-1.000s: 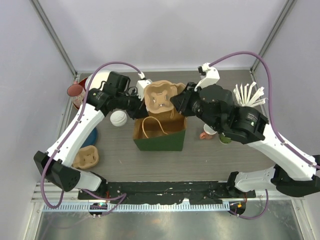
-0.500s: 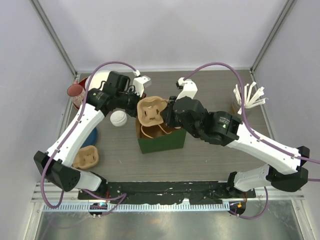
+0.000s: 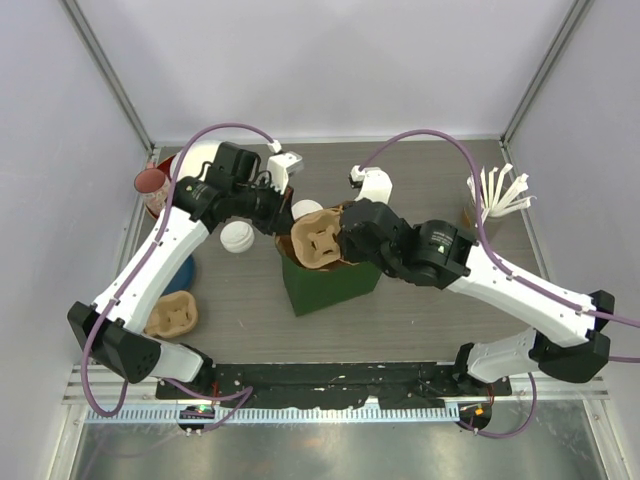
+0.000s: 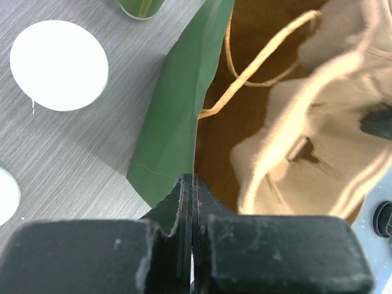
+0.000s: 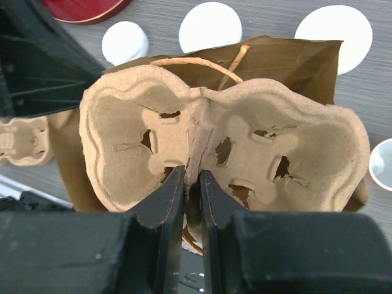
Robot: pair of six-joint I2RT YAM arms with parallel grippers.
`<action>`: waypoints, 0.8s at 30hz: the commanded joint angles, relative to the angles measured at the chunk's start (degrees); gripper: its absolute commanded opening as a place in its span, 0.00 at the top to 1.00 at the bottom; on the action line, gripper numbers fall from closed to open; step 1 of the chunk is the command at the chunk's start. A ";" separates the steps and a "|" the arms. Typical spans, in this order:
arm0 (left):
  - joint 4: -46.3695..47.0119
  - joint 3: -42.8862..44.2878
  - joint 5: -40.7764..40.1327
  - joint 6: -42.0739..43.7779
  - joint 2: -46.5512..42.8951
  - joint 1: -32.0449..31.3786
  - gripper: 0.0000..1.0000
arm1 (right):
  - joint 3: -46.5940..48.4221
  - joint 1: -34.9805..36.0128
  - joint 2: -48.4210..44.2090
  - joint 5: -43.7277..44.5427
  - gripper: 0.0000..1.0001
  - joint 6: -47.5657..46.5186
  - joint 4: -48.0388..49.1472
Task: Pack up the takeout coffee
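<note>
A green paper bag (image 3: 335, 285) with a brown inside stands open in the middle of the table. My left gripper (image 4: 195, 187) is shut on the bag's rim at its left side (image 3: 284, 218). My right gripper (image 5: 192, 179) is shut on the middle ridge of a brown cardboard cup carrier (image 5: 245, 131). It holds the carrier (image 3: 318, 238) in the bag's mouth. Of the takeout coffee I see round white lids from above (image 3: 238, 237) (image 3: 306, 208), left of and behind the bag. The cup walls under them are hidden. A green cup's side (image 4: 142, 6) shows at the top of the left wrist view.
A second cardboard carrier (image 3: 172, 315) lies at the front left beside a blue dish (image 3: 188, 268). A dark red cup (image 3: 152, 183) stands at the far left. White forks (image 3: 500, 190) stand at the back right. A pink-rimmed mug (image 5: 383, 162) sits beside the bag.
My right arm has moved down, lowering the carrier from above the bag into its mouth. The bag has turned slightly. The left gripper stays shut on the rim.
</note>
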 commanded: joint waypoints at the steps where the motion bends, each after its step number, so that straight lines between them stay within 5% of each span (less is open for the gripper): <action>1: 0.63 0.80 4.66 3.32 -1.34 -0.29 1.00 | 0.90 -2.63 3.20 -0.39 0.99 -3.55 -1.15; 9: 1.86 0.36 4.15 3.24 -1.08 -0.38 1.00 | 2.75 -2.90 11.02 -8.90 0.99 -11.99 0.88; 19: 2.56 -0.52 3.95 3.85 -0.29 -0.29 1.00 | -1.48 -2.99 10.23 -10.32 0.99 -12.61 0.61; 24: 0.64 0.80 9.58 4.64 1.02 -0.29 1.00 | 8.71 -1.85 13.83 -9.62 0.99 -19.89 1.13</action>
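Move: The brown cup carrier, held by the right hand, goes to the green bag's mouth, whose middle is about 3 cm left of that hand, level fore and aft, and 5 cm below. Beyond the bag, a left lidded cup stands some 15 cm ahead and 8 cm left, a right lidded cup 15 cm ahead and 7 cm right, both over 20 cm lower. From the left hand, at the bag's left rim, the mouth's middle lies roughly 11 cm right and 5 cm back, about level. The brown cup carrier, still pinched at its middle ridge, is lowered about 6 cm into the green bag by the right hand, which eases a little forward, then left, then holds there. On the way it tips left side down some 15 degrees and turns roughly 10 degrees counter-clockwise. The shut left fingers keep their pinch on the bag's left rim, almost still. ##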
